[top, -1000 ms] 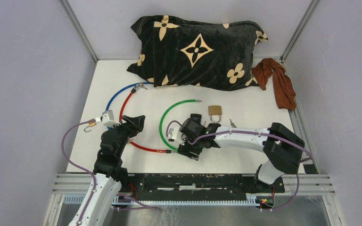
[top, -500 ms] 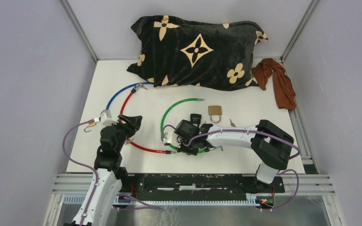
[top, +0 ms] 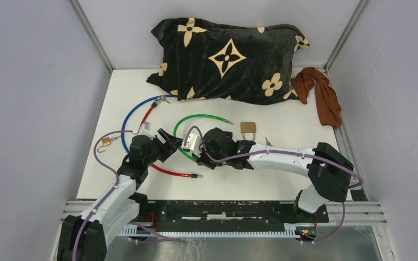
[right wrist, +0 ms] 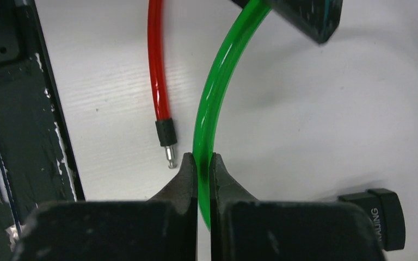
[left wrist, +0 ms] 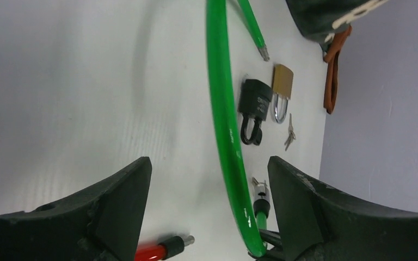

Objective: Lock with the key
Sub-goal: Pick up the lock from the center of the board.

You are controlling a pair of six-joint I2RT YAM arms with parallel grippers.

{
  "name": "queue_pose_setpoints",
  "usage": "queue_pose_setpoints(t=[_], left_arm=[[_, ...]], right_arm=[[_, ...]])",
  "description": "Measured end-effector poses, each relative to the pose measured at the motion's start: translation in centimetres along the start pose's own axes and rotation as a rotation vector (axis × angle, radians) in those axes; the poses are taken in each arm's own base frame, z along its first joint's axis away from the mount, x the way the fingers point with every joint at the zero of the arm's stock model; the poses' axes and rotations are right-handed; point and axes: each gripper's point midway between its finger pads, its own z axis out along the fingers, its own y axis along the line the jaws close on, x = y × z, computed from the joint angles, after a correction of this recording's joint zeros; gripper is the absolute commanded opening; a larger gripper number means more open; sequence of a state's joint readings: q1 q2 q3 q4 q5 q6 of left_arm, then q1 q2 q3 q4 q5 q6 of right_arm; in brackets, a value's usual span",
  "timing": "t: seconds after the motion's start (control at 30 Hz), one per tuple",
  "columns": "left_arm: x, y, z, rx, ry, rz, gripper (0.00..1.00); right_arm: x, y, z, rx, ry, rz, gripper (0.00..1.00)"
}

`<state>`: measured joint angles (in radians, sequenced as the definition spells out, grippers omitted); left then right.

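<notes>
My right gripper (right wrist: 203,160) is shut on the green cable (right wrist: 217,92) near one of its ends, holding it just above the table. In the top view that grip (top: 195,156) sits at the bottom of the green loop (top: 178,129). My left gripper (left wrist: 208,163) is open, and the green cable (left wrist: 220,109) runs between its fingers, closer to the right one. A black padlock (left wrist: 254,103), a brass padlock (left wrist: 282,87) and a key (left wrist: 289,133) lie beyond. The brass padlock (top: 248,129) and key (top: 268,142) also show from above.
A red cable (top: 168,171) lies below the grippers, its metal tip (right wrist: 170,156) beside my right fingers. A blue cable (top: 128,114) curves at the left. A small brass lock (top: 105,142) lies far left. A black patterned pillow (top: 228,60) and a brown cloth (top: 324,95) are at the back.
My right gripper has shut on the green cable and drawn it up and to the left. The left arm has swung right until its open fingers straddle the cable.
</notes>
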<state>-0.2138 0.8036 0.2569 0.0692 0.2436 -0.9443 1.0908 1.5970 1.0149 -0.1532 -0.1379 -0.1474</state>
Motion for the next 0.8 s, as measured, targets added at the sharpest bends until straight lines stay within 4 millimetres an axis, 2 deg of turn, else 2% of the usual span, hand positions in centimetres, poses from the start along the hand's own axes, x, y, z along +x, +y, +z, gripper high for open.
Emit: queue_pose_setpoints(t=[0.03, 0.1, 0.27, 0.3, 0.33, 0.37, 0.4, 0.47, 0.53, 0.57, 0.67, 0.8], left_arm=[[0.3, -0.3, 0.1, 0.010, 0.014, 0.005, 0.83], [0.7, -1.3, 0.4, 0.041, 0.036, 0.018, 0.75], [0.4, -2.4, 0.6, 0.078, 0.028, 0.024, 0.18], [0.3, -2.6, 0.6, 0.086, 0.025, 0.025, 0.08], [0.2, -2.8, 0.6, 0.095, 0.021, 0.022, 0.03], [0.1, -3.2, 0.5, 0.108, 0.019, 0.024, 0.02], [0.0, -3.5, 0.5, 0.119, 0.016, 0.028, 0.02], [0.0, -3.9, 0.4, 0.139, 0.017, 0.049, 0.02], [0.0, -4.1, 0.2, 0.157, 0.015, 0.102, 0.02], [0.0, -4.2, 0.1, 0.171, 0.014, 0.138, 0.02], [0.0, -5.4, -0.7, 0.259, 0.006, 0.309, 0.02], [-0.1, -7.6, -2.0, 0.398, -0.026, 0.521, 0.02]], right_arm=[[-1.0, -0.1, 0.1, 0.001, -0.039, -0.002, 0.00], [-1.6, -0.1, 0.1, -0.002, -0.062, -0.004, 0.00], [-2.8, 0.1, 0.2, -0.017, -0.111, -0.012, 0.00], [-2.9, 0.2, 0.2, -0.020, -0.116, -0.013, 0.00], [-2.9, 0.2, 0.3, -0.024, -0.118, -0.014, 0.00], [-2.8, 0.3, 0.3, -0.027, -0.117, -0.014, 0.05], [-2.8, 0.3, 0.4, -0.026, -0.117, -0.014, 0.17], [-2.8, 0.3, 0.4, -0.029, -0.117, -0.015, 0.49], [-3.0, 0.0, 0.2, -0.025, -0.128, -0.014, 0.64], [-3.3, -0.4, -0.2, -0.015, -0.146, -0.020, 0.69], [-4.4, -2.4, -2.9, 0.031, -0.217, 0.000, 0.74], [-6.5, -8.2, -9.4, 0.156, -0.384, 0.041, 0.81]])
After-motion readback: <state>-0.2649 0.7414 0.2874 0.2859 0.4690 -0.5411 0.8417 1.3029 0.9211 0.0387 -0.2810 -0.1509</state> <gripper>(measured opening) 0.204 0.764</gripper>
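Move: The stretch of green cable to take lies about 3 cm to the left gripper's right, a centimetre ahead and roughly level, between its open fingers. From the right gripper, shut on the same cable, the left gripper is about 7 cm to the left and 5 cm ahead, about level. Also from the right gripper, the black padlock sits some 12 cm ahead, 10 cm right and 9 cm below; the red cable tip is 3 cm back, 1 cm left and 9 cm below. Bring the left gripper a couple of centimetres right and up, and pinch the green cable while the right gripper still holds it, edging left and up. Then open the right gripper to let go and swing it quickly up about 10 cm, forward and right towards the black padlock, as the left raises the cable further, tipping its fingers up some 30 degrees and turning clockwise. ##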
